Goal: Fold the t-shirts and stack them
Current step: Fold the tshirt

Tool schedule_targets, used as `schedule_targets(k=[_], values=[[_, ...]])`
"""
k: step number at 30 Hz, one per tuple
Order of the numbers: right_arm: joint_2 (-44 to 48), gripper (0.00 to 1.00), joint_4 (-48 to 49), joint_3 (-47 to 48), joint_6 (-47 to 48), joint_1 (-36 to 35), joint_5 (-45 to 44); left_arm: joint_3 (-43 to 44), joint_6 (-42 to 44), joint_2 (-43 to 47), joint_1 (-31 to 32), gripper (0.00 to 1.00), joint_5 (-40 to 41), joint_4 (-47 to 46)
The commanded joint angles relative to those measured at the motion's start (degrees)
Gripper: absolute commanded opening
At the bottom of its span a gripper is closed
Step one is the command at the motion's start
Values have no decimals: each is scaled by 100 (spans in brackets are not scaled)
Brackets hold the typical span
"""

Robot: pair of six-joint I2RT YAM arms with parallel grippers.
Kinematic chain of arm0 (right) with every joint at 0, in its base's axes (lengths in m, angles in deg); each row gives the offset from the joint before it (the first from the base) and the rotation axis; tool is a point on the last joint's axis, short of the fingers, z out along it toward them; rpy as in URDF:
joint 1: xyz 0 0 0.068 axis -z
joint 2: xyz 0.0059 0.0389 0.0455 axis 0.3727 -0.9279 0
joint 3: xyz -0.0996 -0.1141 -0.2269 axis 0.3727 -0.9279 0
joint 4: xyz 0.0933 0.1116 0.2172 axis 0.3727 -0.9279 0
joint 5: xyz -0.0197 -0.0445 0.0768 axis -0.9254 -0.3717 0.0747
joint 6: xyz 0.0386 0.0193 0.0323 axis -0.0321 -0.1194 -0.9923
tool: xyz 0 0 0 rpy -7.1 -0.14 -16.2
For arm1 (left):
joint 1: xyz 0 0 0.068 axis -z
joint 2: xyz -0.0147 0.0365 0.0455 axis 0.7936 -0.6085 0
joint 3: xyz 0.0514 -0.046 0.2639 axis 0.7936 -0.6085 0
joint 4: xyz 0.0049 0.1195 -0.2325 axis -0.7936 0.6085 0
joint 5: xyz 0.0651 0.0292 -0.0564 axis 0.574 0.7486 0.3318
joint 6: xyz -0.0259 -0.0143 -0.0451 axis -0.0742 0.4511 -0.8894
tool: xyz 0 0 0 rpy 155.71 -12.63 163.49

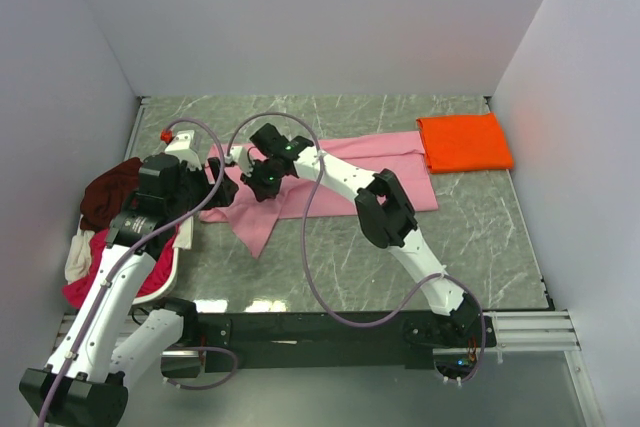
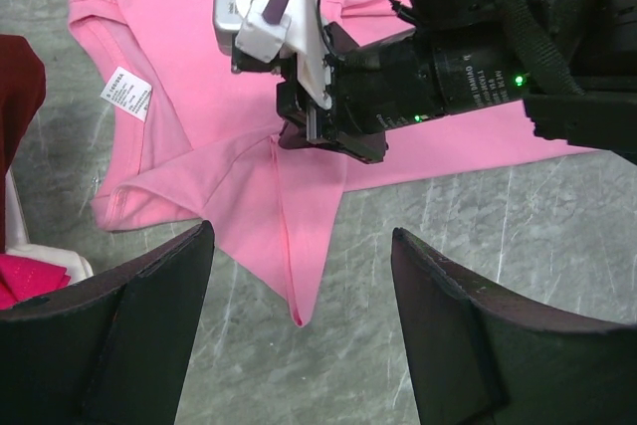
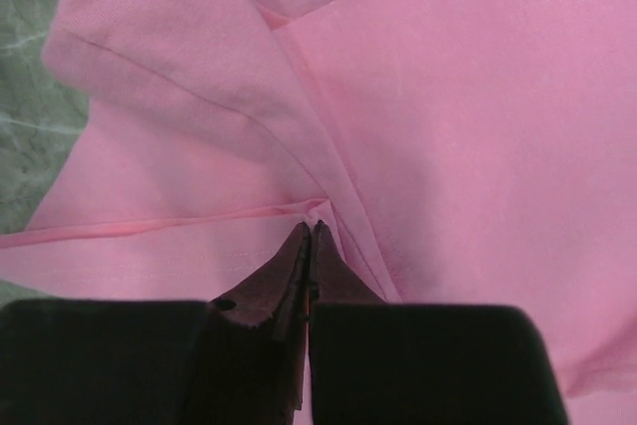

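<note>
A light pink t-shirt (image 1: 370, 162) lies spread across the middle of the table, with a sleeve point hanging toward the front (image 2: 294, 286). My right gripper (image 1: 262, 179) is shut on a fold of the pink cloth (image 3: 478, 97) at the shirt's left part; its tips (image 3: 311, 228) pinch a seam ridge. It also shows in the left wrist view (image 2: 323, 136). My left gripper (image 2: 301, 234) (image 1: 215, 190) is open and empty, above the sleeve point, just left of the right gripper. A folded bright orange t-shirt (image 1: 463, 142) lies at the back right.
A pile of maroon (image 1: 108, 192), magenta-red (image 1: 85, 282) and cream (image 1: 78, 257) shirts sits in a white tray (image 1: 178, 247) at the left edge. A small red cable fitting sits on my left arm. Grey walls enclose the marble table (image 1: 470, 247).
</note>
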Motion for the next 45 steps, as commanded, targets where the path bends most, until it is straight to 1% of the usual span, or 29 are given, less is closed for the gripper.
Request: schedule_targets(k=[1,11,14,20,24,30,35,37,40,41,43,44,45], values=[[709,0,434,-21,-235,74,17,48,129,112,-21,77,44,-133],[1263,0,926,-426,-665,408,61,74,111,86,-21,77,0,-186],[1299,0,1146,-540,-893,654,18,83,103,86,-21,77,-26,-204],[1246,0,1550,-751,-1342,892,-193,92,111,59,-21,77,-35,-204],[1193,0,1902,-970,-1737,1024,-658,57,111,42,-21,77,-61,-221],[1000,0,2297,-1032,-2019,1121,-1125,22,111,16,-21,77,-97,-248],[938,0,2649,-1111,-2256,1164,-1705,-101,59,-20,-21,77,-79,-344],[912,0,2658,-1103,-2256,1182,-1671,-189,-107,-55,-30,79,140,-493],[929,0,2650,-1164,-2265,1226,-1609,-338,-766,-265,-109,80,543,-871],[964,0,2667,-1234,-2256,1235,-1583,-391,-1142,-475,-161,79,510,-1080],[1000,0,2685,-1287,-2256,1244,-1539,-409,-1600,-765,-433,78,300,-1222],[1000,0,2685,-1331,-2265,1244,-1504,-453,-2064,-1080,-539,79,160,-1293],[1017,0,2685,-1349,-2265,1244,-1460,-497,-2312,-1205,-766,79,36,-1520]])
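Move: The right hand already pinches the pink t-shirt's sleeve, low over the table; the shirt's far edge, where this fold is taken, lies about 17 cm ahead and 8 cm to the right, roughly 1 cm lower. The loose sleeve's tip trails some 16 cm straight back, and the white tag sits about 13 cm left and 3 cm ahead. From the empty left hand, that far edge is roughly 27 cm ahead, 13 cm right and 19 cm below. Keeping its fingers shut on the sleeve, the right hand first lifts nearly 9 cm, then carries the cloth forward and to the right over the shirt towards the far edge, about 14 cm out and 8 cm right in all, turning some 35 degrees clockwise and easing down again to end about 6 cm higher than it began. Late on, the open, empty left hand sets off too, forward and down by about 4 cm each. ##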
